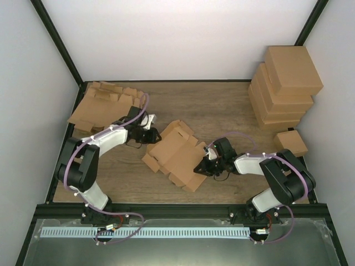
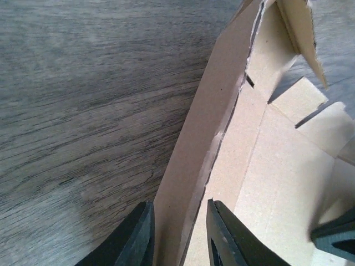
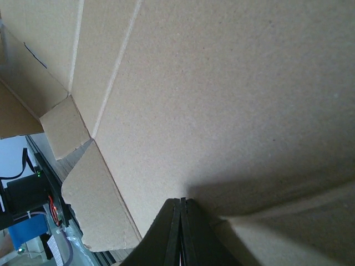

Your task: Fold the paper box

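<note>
The paper box [image 1: 176, 152] lies half folded in the middle of the wooden table [image 1: 222, 105], its flaps partly raised. My left gripper [image 1: 148, 134] is at the box's left side. In the left wrist view its jaws [image 2: 178, 204] straddle the raised, doubled side wall [image 2: 205, 127]: the left finger lies against the outer face and a narrow gap remains at the right finger. My right gripper [image 1: 206, 163] is shut, with its closed tips [image 3: 182, 199] pressed against a broad panel of the box [image 3: 222, 83] on the right side.
A pile of flat cardboard blanks [image 1: 102, 105] lies at the back left. Several folded boxes [image 1: 285, 86] are stacked at the back right, with a small box [image 1: 291, 142] in front of them. White walls close in both sides.
</note>
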Robot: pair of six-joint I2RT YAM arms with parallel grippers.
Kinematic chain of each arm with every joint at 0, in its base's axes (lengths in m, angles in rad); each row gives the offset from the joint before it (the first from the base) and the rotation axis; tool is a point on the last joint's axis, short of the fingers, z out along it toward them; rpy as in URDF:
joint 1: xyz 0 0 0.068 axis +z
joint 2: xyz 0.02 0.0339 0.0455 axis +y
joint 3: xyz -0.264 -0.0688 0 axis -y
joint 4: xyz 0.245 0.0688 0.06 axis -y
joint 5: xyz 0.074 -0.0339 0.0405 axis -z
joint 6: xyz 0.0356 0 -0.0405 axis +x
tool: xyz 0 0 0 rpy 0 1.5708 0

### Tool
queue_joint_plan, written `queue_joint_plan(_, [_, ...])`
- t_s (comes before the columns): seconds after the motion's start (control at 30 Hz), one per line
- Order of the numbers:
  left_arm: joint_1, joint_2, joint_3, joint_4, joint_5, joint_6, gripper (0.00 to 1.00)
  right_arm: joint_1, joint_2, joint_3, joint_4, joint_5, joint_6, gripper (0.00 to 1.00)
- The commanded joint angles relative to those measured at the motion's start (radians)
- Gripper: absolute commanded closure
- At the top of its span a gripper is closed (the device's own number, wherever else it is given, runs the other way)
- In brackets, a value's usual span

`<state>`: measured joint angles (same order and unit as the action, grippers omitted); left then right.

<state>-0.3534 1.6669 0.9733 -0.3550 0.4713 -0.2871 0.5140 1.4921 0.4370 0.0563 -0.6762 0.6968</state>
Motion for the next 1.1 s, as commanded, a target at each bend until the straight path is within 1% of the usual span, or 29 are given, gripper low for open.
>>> queue_joint_plan(0.0, [-0.083,-0.012,0.054,-0.098,-0.239,0.059,0.73,0.006,-0.002,0.005,-0.022,0.032,-0.019,0.99])
queue_joint_plan(0.2, [-0.175,0.022,0.132,-0.199,-0.457,0.068,0.86,0.006,-0.025,0.028,-0.054,0.034,-0.049,0.99])
queue_joint_plan(0.3, [-0.247,0.001,0.171,-0.239,-0.622,0.059,0.91,0.006,-0.063,0.040,-0.056,-0.006,-0.096,0.98])
queue_joint_plan(0.33, [-0.273,-0.007,0.183,-0.249,-0.699,0.060,0.93,0.006,-0.083,0.046,-0.062,-0.004,-0.108,0.96])
queue_joint_plan(0.4, [-0.332,-0.019,0.204,-0.272,-0.807,0.069,0.94,0.006,-0.130,0.063,-0.087,0.019,-0.135,0.94])
queue_joint_plan(0.57, [-0.468,-0.036,0.245,-0.315,-0.999,0.135,0.95,0.006,-0.219,0.127,-0.174,0.153,-0.197,0.91])
queue_joint_plan(0.67, [-0.523,-0.029,0.263,-0.338,-1.063,0.176,0.95,0.006,-0.231,0.155,-0.185,0.205,-0.213,0.90])
queue_joint_plan(0.83, [-0.599,0.005,0.301,-0.402,-1.201,0.233,0.95,0.004,-0.223,0.201,-0.183,0.257,-0.202,0.83])
queue_joint_plan(0.9, [-0.624,0.009,0.304,-0.411,-1.263,0.246,0.95,0.001,-0.235,0.205,-0.156,0.234,-0.172,0.79])
queue_joint_plan(1.0, [-0.642,0.002,0.305,-0.407,-1.271,0.251,0.94,-0.017,-0.246,0.212,-0.097,0.160,-0.073,0.74])
queue_joint_plan(1.07, [-0.651,-0.003,0.302,-0.398,-1.273,0.250,0.94,-0.020,-0.252,0.212,-0.052,0.153,0.033,0.71])
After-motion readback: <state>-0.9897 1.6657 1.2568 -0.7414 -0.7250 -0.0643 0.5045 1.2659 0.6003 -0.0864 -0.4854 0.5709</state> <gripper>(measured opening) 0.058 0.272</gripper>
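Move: The paper box's far-left edge already lies between my left fingers, practically at the hand point. The sheet's middle is about 7 cm to the right, 9 cm back and 6 cm below. Its small far-right flaps are some 11 cm to the right, level with me and 5 cm lower; the cardboard pile lies 21 cm left and 13 cm out. From my right hand, whose fingertips rest on the sheet, that edge is 13 cm left, 13 cm ahead and 5 cm up. My left fingers close from a loose straddle to pinch the box's edge. I carry it up about 8 cm, to the right and slightly back over the sheet, rolling the wrist well over until the fingers point down. My right hand at first keeps its shut tips on the sheet, then comes free, rising some 9 cm and reaching forward 6 cm as its fingers part partway. ##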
